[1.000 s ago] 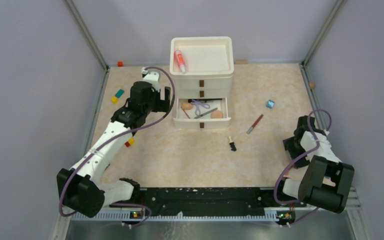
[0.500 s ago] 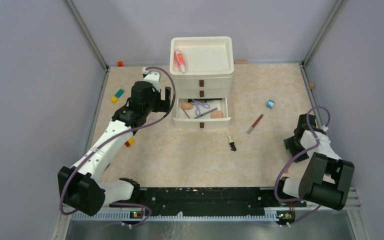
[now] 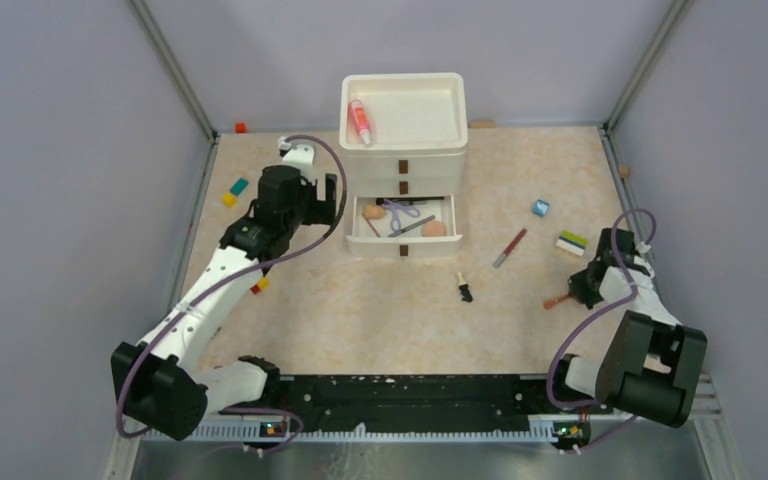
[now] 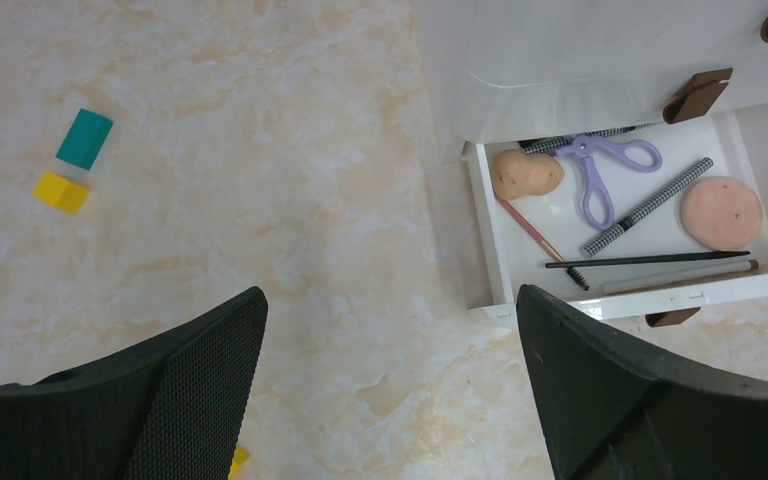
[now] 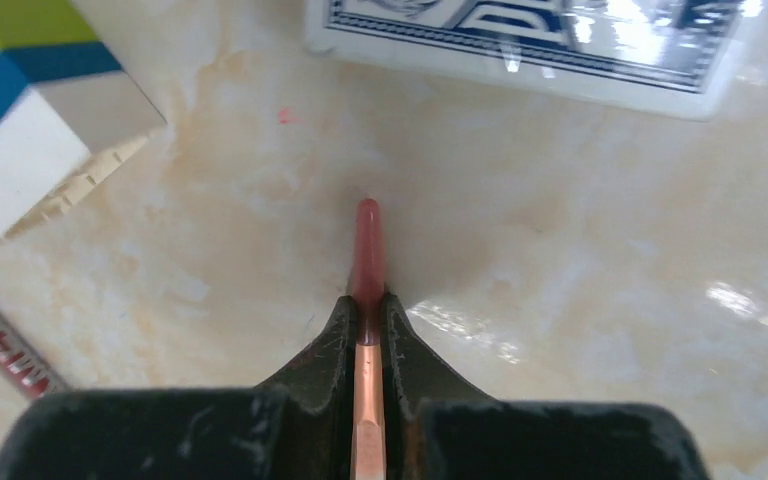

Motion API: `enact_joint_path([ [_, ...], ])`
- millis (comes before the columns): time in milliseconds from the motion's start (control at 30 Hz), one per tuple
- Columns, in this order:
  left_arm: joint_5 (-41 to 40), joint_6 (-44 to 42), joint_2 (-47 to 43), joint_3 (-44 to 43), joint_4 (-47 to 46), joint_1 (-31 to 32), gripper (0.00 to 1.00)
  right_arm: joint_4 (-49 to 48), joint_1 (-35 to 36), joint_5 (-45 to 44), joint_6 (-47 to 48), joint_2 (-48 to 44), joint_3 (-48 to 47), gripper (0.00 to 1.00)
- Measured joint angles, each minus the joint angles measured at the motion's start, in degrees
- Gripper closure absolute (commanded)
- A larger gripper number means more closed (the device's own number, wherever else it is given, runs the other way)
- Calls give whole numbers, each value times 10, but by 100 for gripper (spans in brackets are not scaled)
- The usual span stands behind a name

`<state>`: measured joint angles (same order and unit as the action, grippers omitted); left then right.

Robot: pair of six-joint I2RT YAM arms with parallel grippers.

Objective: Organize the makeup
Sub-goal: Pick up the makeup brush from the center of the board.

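Observation:
My right gripper (image 5: 367, 300) is shut on a thin copper-pink makeup brush, whose rounded tip sticks out ahead of the fingers, low over the table. From above, the brush (image 3: 559, 299) pokes out to the left of that gripper (image 3: 580, 291) at the table's right side. My left gripper (image 4: 388, 300) hangs open and empty above bare table, just left of the open bottom drawer (image 4: 490, 250). The drawer holds two peach sponges (image 4: 526, 172), purple scissors-like tool (image 4: 595, 170) and thin pencils and brushes (image 4: 650, 260). A pink squeeze tube (image 3: 360, 121) lies in the top tray (image 3: 440, 85).
On the table lie a red pencil (image 3: 509, 247), a small black-tipped item (image 3: 465, 290), a blue piece (image 3: 541, 208) and a green-blue-white block (image 3: 571, 243). Ahead of the right fingers is a blue-patterned card (image 5: 560, 40). Teal (image 4: 85, 138) and yellow (image 4: 61, 190) blocks sit left.
My right gripper has closed on the copper-pink makeup brush and has moved a little toward the far side of the table. The left arm has barely moved and stays open.

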<state>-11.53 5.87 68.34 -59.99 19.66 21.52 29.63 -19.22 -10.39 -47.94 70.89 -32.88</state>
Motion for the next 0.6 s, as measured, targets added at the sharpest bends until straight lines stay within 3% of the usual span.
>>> enact_joint_path([
  [167,-19,-5,-26,14,-3,0,1,-62,13,76,2,-25,31,100],
  [367,-31,-11,-33,16,-4,0,1,-67,101,122,-12,-98,52,100],
  [600,-31,-18,-39,16,-3,0,1,-156,139,170,10,-175,42,100],
])
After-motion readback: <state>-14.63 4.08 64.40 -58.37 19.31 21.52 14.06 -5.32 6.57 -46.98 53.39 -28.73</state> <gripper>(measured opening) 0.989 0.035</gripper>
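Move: About 18 cm ahead of the right hand, some 39 cm to its left and perhaps 2 cm higher lies the open drawer, the way the makeup brush already in its fingers is taken. The red pencil is 11 cm ahead and 15 cm left, the dark dropper 1 cm ahead and 26 cm left, the green-topped sponge 12 cm straight ahead, all at table height. From the left hand the drawer lies about 4 cm ahead, 16 cm right and 19 cm below. Carrying the makeup brush still pinched in its closed fingertips, the right hand sweeps left low over the board for some 6 cm, then climbs steeply while going on left and forward towards the open drawer, ending about 9 cm higher. Meanwhile the wrist turns counter-clockwise and swings the fingertips up and forward by roughly 30 degrees. ##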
